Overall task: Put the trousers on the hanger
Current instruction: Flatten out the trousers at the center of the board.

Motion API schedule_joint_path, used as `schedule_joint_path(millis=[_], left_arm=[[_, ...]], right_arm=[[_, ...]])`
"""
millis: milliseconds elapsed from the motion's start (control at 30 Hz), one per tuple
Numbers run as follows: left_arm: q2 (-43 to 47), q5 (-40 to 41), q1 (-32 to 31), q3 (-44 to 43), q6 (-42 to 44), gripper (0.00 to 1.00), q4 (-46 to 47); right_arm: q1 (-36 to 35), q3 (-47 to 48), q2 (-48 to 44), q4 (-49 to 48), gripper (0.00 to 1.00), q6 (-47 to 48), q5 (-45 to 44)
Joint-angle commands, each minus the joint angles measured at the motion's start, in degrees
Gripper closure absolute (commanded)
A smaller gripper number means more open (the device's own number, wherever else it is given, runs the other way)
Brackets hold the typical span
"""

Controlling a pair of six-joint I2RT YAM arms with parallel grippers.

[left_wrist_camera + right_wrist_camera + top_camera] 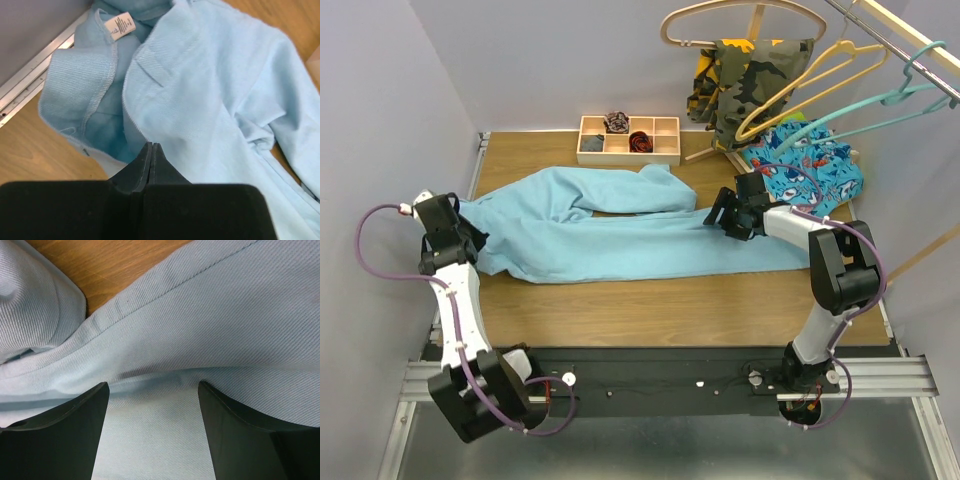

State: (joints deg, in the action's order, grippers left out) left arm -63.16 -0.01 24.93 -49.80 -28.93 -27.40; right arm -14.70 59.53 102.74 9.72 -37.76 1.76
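Note:
The light blue trousers [620, 235] lie flat across the wooden table, waist to the left and legs to the right. My left gripper [468, 238] is at the waist end. In the left wrist view its jaws [150, 146] are pressed together on the waistband edge [131, 115], well away from the white label [120, 25]. My right gripper [732, 215] stands open over a trouser leg, its two fingertips [102, 390] resting on the cloth [210, 315] with fabric spanning the gap. The teal hanger [880, 105] hangs from the rail at the upper right, away from both grippers.
A yellow hanger [810, 85] and a pale wooden hanger [740, 12] hang near the teal one. A camouflage garment [750, 75] hangs there too. Shark-print cloth [815, 170] lies beside my right arm. A compartmented wooden tray [665, 150] sits at the back.

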Motion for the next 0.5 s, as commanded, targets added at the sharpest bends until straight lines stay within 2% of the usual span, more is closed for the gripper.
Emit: schedule_joint_path(millis=[0,133,467], left_arm=[[5.8,1.9,1.3,-2.9,-2.2,1.0,-10.0],[10.2,3.8,2.2,-4.5,-2.4,1.0,-14.2],[16.8,18.0,3.4,-13.2,-0.5,1.0,-25.2]], right_arm=[[0.7,-3.2,6.2,10.9,0.18,4.4,-7.6],[0.6,-2.7,6.3,11.5,0.18,5.1,-7.8],[0.7,-3.0,6.2,13.3,0.18,5.9,-9.9]])
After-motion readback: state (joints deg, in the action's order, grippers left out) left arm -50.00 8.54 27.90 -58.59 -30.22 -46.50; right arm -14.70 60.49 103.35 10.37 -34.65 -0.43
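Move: The left gripper already pinches the trousers' waist end, some 14 cm above the board. The board's near edge is about 22 cm straight back from it. The folded leg lies roughly 18 cm ahead and 41 cm to the right, and the wooden tray 30 cm ahead and 38 cm right. The open right gripper has the straight leg directly under it, about 1 cm down. Keep the left fingers shut on the waist end and draw it back towards the board's near edge while lifting, about 7 cm each way, turning the wrist some 10 degrees counter-clockwise. Leave the right gripper open and low on the straight leg, nearly still. ##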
